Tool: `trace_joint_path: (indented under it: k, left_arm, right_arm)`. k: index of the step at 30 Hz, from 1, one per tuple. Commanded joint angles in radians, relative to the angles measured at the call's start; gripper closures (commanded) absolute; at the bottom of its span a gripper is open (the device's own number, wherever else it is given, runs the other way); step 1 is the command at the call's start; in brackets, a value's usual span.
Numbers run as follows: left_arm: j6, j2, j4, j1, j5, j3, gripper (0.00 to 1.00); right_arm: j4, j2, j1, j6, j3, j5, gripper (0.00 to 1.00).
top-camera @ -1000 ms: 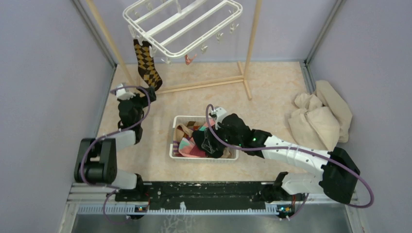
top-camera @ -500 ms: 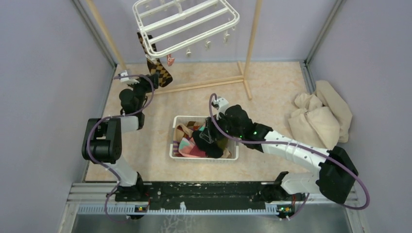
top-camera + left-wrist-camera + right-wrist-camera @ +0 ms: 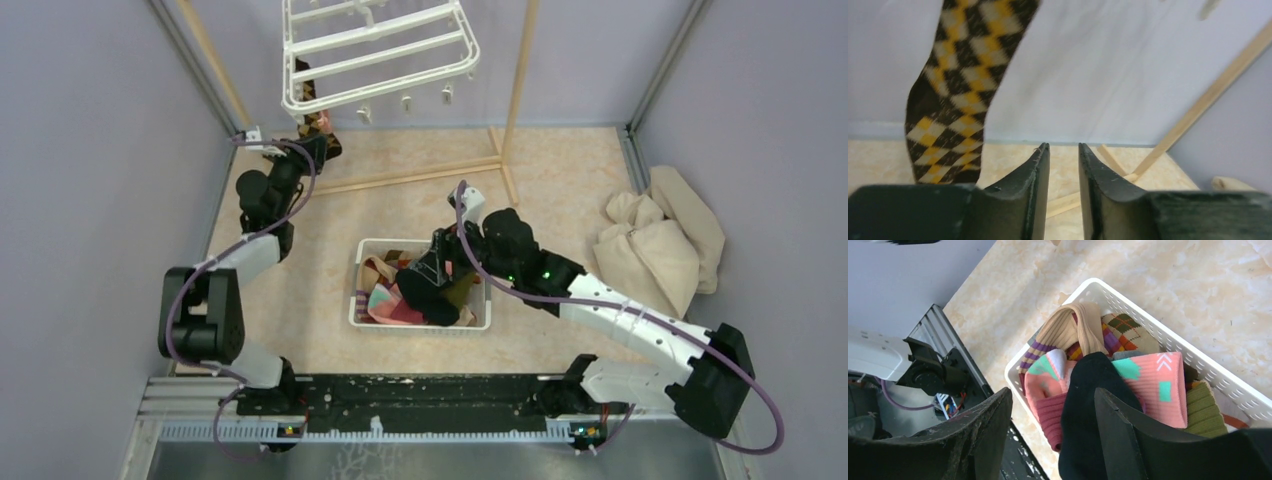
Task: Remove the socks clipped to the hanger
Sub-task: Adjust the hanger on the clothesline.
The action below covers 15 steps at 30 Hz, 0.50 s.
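The white hanger [image 3: 375,50] hangs at the back from the wooden rack. One brown argyle sock [image 3: 312,118] is clipped to its left rim. In the left wrist view this sock [image 3: 958,90] dangles just left of my left gripper [image 3: 1064,145], whose jaws stand a narrow gap apart with only floor between them. Seen from above, the left gripper [image 3: 318,148] is right under the sock's lower end. My right gripper [image 3: 1053,392] is open above the basket. Below its jaws a black sock [image 3: 1093,405] lies on pink-and-mint, maroon and olive socks.
The white slotted basket [image 3: 356,300] sits mid-floor between the arms. A wooden rack pole [image 3: 515,90] and its floor bars stand behind it. A beige cloth heap [image 3: 660,245] lies at the right wall. Purple walls close in on both sides.
My left arm reached further back and up beside the argyle sock, and its jaws narrowed. The hanger swung and turned. My right gripper drew back a little over the basket.
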Motion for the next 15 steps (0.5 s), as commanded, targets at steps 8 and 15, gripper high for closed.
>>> trace_joint_path:
  k: [8,15]
  left_arm:
    - [0.12,-0.422,-0.207,-0.041,-0.017,-0.107,0.25]
    - [0.162,-0.348,-0.161,-0.04,0.014,-0.025,0.24]
  right_arm:
    - [0.055,-0.082,-0.003,0.063,-0.062,-0.047,0.39]
    - [0.05,-0.15,-0.003,0.087,-0.103,-0.049,0.39]
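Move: Above the left hand, about 15 cm up and 4 cm back, 2 cm to its left, hangs the white clip at the hanger's near left corner. The orange clip is at that height, some 6 cm back and 5 cm to the hand's right; the checkered sock hangs about 12 cm ahead and 4 cm left of the hand, its middle slightly above it. From the right hand the white clip lies roughly 23 cm ahead, 23 cm left and 21 cm up. Backing out from under the hanger, the left hand swings up and back in one quick sweep, about 10 cm up and 9 cm back, tipping its fingers up some 10 degrees and spreading them wide below the white clip. It then eases forward and down about a centimetre. The right hand, still open over the basket, drifts back a couple of centimetres. ##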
